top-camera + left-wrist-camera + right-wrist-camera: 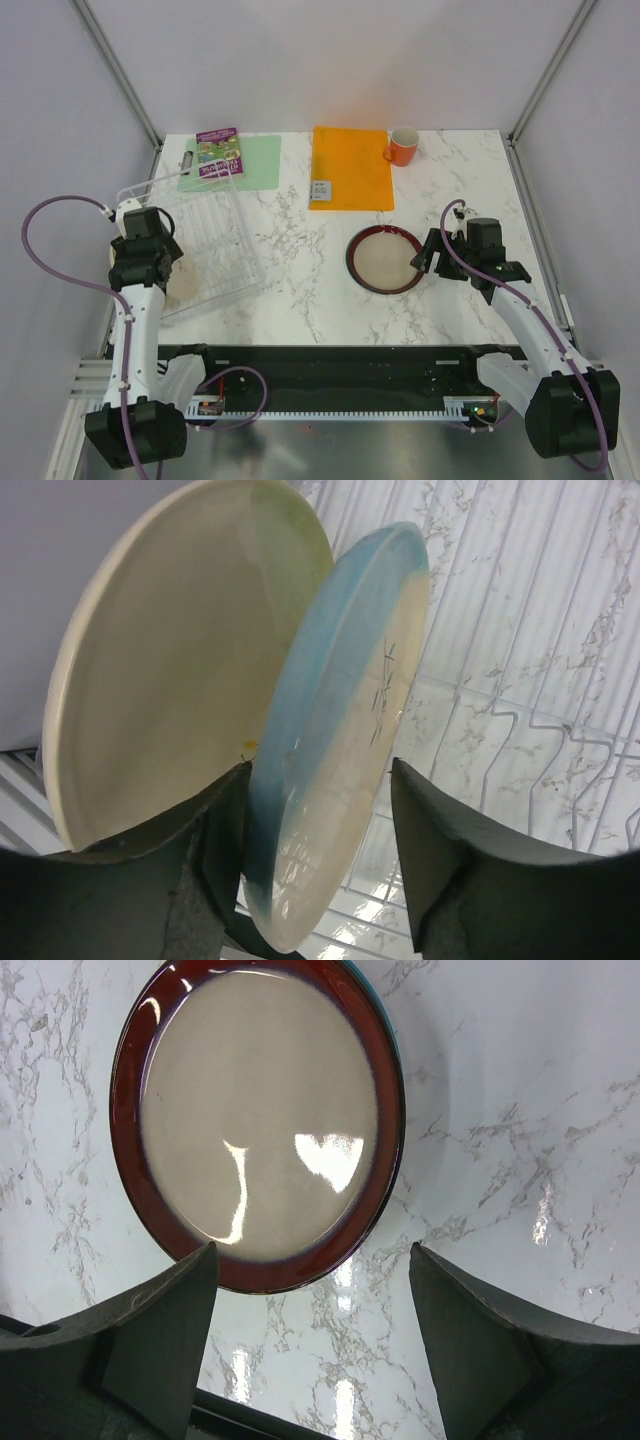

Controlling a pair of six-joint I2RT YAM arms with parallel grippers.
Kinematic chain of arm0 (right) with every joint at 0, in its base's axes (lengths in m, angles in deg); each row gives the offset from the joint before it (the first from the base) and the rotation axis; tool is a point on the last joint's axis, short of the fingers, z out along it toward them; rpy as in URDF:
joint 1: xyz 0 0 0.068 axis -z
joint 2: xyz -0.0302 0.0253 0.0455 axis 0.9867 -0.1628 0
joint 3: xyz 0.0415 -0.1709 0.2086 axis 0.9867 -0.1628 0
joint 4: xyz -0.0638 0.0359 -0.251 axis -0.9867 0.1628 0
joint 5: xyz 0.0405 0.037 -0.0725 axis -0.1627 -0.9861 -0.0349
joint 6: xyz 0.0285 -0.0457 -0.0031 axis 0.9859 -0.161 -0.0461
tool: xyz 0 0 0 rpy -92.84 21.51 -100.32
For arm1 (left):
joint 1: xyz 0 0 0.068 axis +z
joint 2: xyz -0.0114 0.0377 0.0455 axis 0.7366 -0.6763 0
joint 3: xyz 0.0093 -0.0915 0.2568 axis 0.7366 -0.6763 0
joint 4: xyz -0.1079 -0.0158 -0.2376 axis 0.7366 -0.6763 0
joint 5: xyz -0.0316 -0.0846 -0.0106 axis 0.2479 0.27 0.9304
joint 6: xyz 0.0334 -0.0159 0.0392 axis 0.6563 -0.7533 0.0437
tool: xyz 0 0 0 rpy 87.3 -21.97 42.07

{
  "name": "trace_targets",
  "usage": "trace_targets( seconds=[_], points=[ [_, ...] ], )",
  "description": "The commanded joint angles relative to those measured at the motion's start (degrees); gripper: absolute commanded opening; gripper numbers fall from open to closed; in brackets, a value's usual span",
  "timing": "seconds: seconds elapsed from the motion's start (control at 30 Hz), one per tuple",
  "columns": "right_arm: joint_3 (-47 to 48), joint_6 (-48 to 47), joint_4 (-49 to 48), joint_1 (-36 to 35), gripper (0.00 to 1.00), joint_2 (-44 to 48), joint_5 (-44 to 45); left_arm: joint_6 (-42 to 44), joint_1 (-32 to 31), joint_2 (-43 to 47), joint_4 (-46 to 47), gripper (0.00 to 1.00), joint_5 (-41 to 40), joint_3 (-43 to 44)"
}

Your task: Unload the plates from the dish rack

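The white wire dish rack (pixel 215 235) stands at the left of the table. In it two plates stand on edge: a half blue, half beige plate (pixel 340 730) and, behind it, a cream plate (pixel 170 670). My left gripper (pixel 320 830) straddles the blue and beige plate's lower rim. One finger (pixel 215 840) lies against the plate's back, while the other finger (pixel 440 850) stands apart from its face. On the marble to the right, a beige plate with a dark red-brown rim (pixel 385 259) lies flat. My right gripper (pixel 312 1310) hovers open just beside its near edge (pixel 260 1120), holding nothing.
A green mat (pixel 250 160) with a booklet (pixel 219 152) lies at the back left. An orange board (pixel 350 165) and an orange mug (pixel 403 146) are at the back centre. Rack wires (pixel 520 730) run under my left gripper.
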Motion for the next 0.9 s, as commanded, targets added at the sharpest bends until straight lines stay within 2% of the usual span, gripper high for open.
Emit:
trace_targets(
  seconds=[0.0,0.03,0.1,0.13,0.2,0.23,0.33,0.53,0.87],
  points=[
    [1.3,-1.1,-0.8,-0.2,0.84,-0.2,-0.8,3.0,1.0,0.0,3.0,0.59,3.9,-0.1],
    [1.3,-1.0,-0.8,-0.1,0.84,-0.3,-0.8,2.9,1.0,0.2,3.1,0.48,3.5,-0.2],
    [1.2,-1.0,-1.0,-0.1,0.84,-0.4,-1.2,2.9,1.0,0.2,3.0,0.37,3.2,-0.4],
    [1.2,-1.0,-1.0,-0.1,0.84,-0.4,-1.3,2.9,1.0,0.3,3.1,0.27,3.0,-0.4],
    [1.1,-1.0,-1.2,-0.1,0.84,-0.2,-1.3,2.9,1.0,0.2,2.7,0.22,2.4,-0.4],
    [1.1,-1.0,-1.1,-0.1,0.84,-0.1,-1.3,2.8,1.0,0.0,2.6,0.15,2.0,-0.4],
    [1.0,-0.9,-1.1,-0.1,0.84,0.1,-1.3,2.8,1.0,-0.4,2.1,0.02,2.1,-0.2],
    [1.0,-1.0,-1.2,-0.2,0.84,0.0,-1.3,3.6,1.0,-1.8,1.5,0.02,1.1,1.3],
    [0.7,-1.3,-1.9,-0.1,0.84,-0.2,-1.8,5.4,0.5,-2.5,-3.2,0.02,-4.1,12.7]
  ],
)
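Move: The blue-rimmed plate stands on edge in the dish rack between the left hand's open fingers, its middle about 3 cm ahead and some 8 cm below the hand point, neither left nor right. The cream plate stands some 6 cm left of the hand point, about 1 cm ahead and 8 cm down. From the right hand, waiting near the red-rimmed plate, the blue-rimmed plate is roughly 68 cm left, 1 cm ahead and about level in height. Nearly in place, the left hand shuts its fingers from about two-thirds open and pinches the upper rim of the blue-rimmed plate between the pads, turning some 5 degrees clockwise as they close. Then, grip kept, it starts upward by about 1 cm with a slight push forward, the fingers tipping a little further down. ##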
